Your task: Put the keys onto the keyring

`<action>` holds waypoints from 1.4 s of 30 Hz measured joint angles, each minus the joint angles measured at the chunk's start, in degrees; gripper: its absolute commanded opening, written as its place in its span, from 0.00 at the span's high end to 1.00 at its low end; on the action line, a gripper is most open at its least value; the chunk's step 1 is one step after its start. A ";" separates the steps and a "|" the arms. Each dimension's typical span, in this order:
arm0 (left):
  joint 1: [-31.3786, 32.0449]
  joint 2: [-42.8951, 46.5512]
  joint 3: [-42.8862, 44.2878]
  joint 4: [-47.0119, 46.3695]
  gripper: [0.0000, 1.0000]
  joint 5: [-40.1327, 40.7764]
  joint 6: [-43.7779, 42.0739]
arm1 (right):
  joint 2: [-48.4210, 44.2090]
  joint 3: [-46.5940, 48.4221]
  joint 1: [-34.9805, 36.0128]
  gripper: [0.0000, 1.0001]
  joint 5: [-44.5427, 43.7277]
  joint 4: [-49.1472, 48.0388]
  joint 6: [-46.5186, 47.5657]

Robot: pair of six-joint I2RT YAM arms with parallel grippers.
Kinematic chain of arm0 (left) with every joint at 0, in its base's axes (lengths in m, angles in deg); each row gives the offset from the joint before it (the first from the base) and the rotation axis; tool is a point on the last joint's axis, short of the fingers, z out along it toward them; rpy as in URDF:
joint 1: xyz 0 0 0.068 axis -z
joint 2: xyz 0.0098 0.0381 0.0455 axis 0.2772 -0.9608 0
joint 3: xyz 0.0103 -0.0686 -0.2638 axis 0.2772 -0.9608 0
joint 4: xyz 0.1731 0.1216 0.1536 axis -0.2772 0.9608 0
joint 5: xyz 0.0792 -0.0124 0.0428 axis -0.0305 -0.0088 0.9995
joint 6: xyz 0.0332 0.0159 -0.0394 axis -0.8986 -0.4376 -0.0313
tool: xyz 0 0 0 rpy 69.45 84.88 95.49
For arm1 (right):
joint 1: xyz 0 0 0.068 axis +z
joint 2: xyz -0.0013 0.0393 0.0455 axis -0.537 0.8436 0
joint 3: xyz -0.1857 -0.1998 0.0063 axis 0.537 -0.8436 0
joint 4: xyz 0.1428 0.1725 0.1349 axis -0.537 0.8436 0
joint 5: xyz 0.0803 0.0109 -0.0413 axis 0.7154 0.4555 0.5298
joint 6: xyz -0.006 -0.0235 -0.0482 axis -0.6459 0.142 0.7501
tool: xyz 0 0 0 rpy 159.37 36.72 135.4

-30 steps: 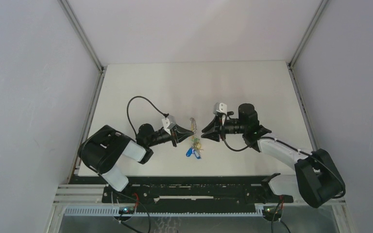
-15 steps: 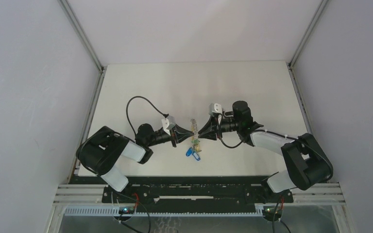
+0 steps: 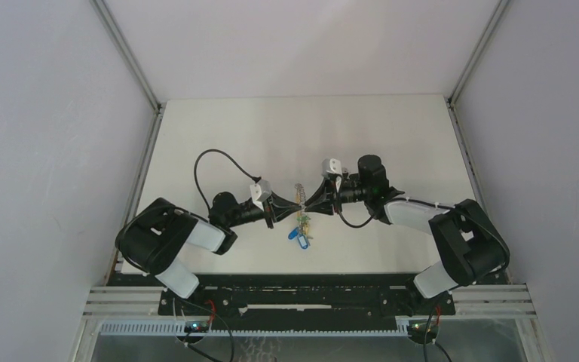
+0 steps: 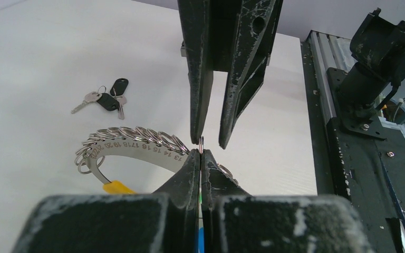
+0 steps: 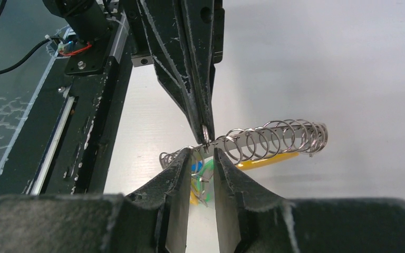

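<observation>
The keyring (image 4: 137,143), a curved silvery band strung with several small wire loops, hangs above the table between both arms. My left gripper (image 4: 200,154) is shut on one small loop at the keyring's near end. In the right wrist view its tips (image 5: 205,138) pinch that loop. My right gripper (image 5: 203,152) is open, with a fingertip on either side of the same loop, tip to tip with the left gripper (image 3: 295,204). Yellow (image 5: 266,161), green (image 5: 204,169) and blue keys hang from the keyring. Black keys (image 4: 108,99) lie loose on the table beyond it.
The black base rail (image 4: 358,158) with the arm mounts runs along the table's near edge. A black cable (image 3: 212,160) loops up behind the left wrist. Grey walls close in the white table (image 3: 309,128) on both sides and at the back.
My right arm has swung left until its tips meet the left gripper at the keyring, and its jaws have narrowed. The left gripper has kept its hold and barely moved.
</observation>
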 measured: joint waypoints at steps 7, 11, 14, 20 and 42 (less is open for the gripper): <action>0.00 0.09 0.00 0.00 1.00 -0.46 0.37 | 1.68 1.01 0.63 0.80 0.00 -1.49 -0.59; 0.00 0.09 0.00 0.00 1.00 -0.46 0.42 | 1.99 1.18 0.85 0.84 0.24 -1.70 -0.72; 0.00 0.09 0.00 0.00 1.00 -0.46 0.44 | 2.25 1.66 1.25 0.87 0.66 -1.46 -0.76; -0.20 0.31 -0.02 0.07 0.99 -0.35 0.44 | 3.19 3.93 1.64 1.00 1.73 1.25 -0.15; -0.11 0.31 -0.31 -1.57 0.62 0.59 0.26 | 1.62 29.14 9.62 1.00 -28.09 60.59 18.80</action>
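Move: The small metal ring that carries the numbered band is already pinched in the left fingertips, about 1 cm to the left of the open right fingers and level with them. The band lies about 1 cm ahead of the right hand, 1 cm left and 3 cm below; the blue key tags hang some 7 cm back, 2 cm left and 6 cm below. The spare keys lie on the table roughly 13 cm ahead, 14 cm right and 14 cm below. Right fingers ease 1.5 cm left, pinch the ring, then draw right, tipping 30 degrees down as left opens. ##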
